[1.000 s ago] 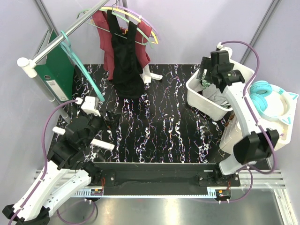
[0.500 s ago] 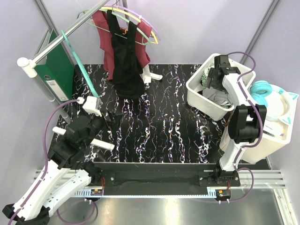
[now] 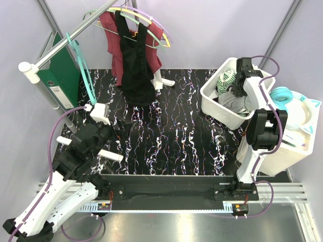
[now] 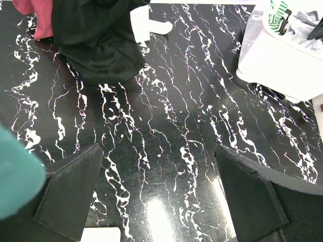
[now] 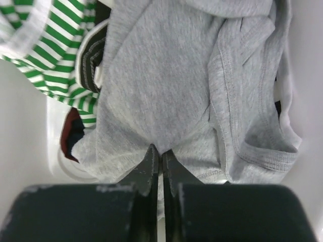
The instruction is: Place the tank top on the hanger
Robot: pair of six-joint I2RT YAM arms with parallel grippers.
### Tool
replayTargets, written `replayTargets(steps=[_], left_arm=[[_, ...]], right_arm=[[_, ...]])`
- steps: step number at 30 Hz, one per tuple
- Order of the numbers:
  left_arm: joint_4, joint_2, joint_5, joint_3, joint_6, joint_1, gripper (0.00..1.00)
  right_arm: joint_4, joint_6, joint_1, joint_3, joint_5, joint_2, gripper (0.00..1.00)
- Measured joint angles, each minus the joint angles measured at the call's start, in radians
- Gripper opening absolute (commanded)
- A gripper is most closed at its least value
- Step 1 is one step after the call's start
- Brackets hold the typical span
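Observation:
The light grey tank top (image 5: 166,75) lies crumpled in the white bin (image 3: 212,98), and shows in the top view as grey cloth (image 3: 241,104). My right gripper (image 5: 161,151) reaches down into the bin (image 3: 237,94), its jaws shut on a pinch of that grey fabric. The teal hanger (image 3: 85,73) hangs from the slanted rail at the back left, its lower end close above my left gripper (image 3: 112,134). That gripper (image 4: 159,156) stands wide open over the black marbled table with nothing between its fingers. A blurred teal shape (image 4: 15,176) fills the left wrist view's left edge.
A green-and-white striped garment (image 5: 45,35) shares the bin. A black top (image 3: 135,60) and a maroon top (image 3: 115,48) hang on other hangers at the back. A green binder (image 3: 60,75) stands at the left; teal headphones (image 3: 282,98) rest on a white box at the right.
My right arm has dropped into the bin and its jaws have shut on the grey fabric. The teal hanger's lower end has swung left. The left arm has barely moved.

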Motion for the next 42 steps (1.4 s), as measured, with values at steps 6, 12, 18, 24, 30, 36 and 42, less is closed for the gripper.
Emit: replayTargets(steps=[6,12,18,24,30,36,42], left_arm=[[0.000,0.000,0.004,0.000,0.000,0.000,0.99],[0.000,0.006,0.007,0.000,0.000,0.000,0.99],[0.000,0.006,0.006,-0.001,0.000,0.000,0.99],[0.000,0.008,0.006,-0.001,0.000,0.000,0.99],[0.000,0.011,0.006,-0.001,0.000,0.000,0.99],[0.000,0.021,0.006,-0.002,0.000,0.000,0.99],[0.000,0.021,0.007,-0.002,0.001,0.000,0.99]], right_arm=[[-0.012,-0.002,-0.001,0.078,-0.053,-0.016,0.00],[-0.028,0.000,0.004,0.219,-0.151,-0.106,0.00],[-0.027,-0.008,0.084,0.370,-0.161,-0.221,0.00],[-0.022,-0.056,0.325,0.491,-0.150,-0.293,0.00],[-0.003,-0.090,0.511,0.498,-0.165,-0.353,0.00],[0.011,-0.111,0.636,0.538,-0.263,-0.353,0.00],[0.035,-0.127,0.735,0.554,-0.326,-0.347,0.00]])
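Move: The right hand, down in the white bin, already pinches the grey tank top. The turquoise hanger it is bound for is some 60 cm to its left, about 18 cm back and 32 cm higher. A striped shirt sits about 6 cm ahead and 5 cm left of this hand, slightly lower; the hanging black garment is about 45 cm left, 2 cm back and 20 cm up. From the left hand the hanger is roughly 10 cm left, 7 cm ahead and 18 cm up. Up and out of the bin first, almost straight, then sweeping left and back while still climbing, the right hand carries the grey tank top towards the turquoise hanger: nearly 40 cm up, a bit over 30 cm left and 15 cm back in all. The closed fingers keep their pinch as the wrist swings counter-clockwise and tips up, from steeply down to nearly level, pointing ahead and left. ##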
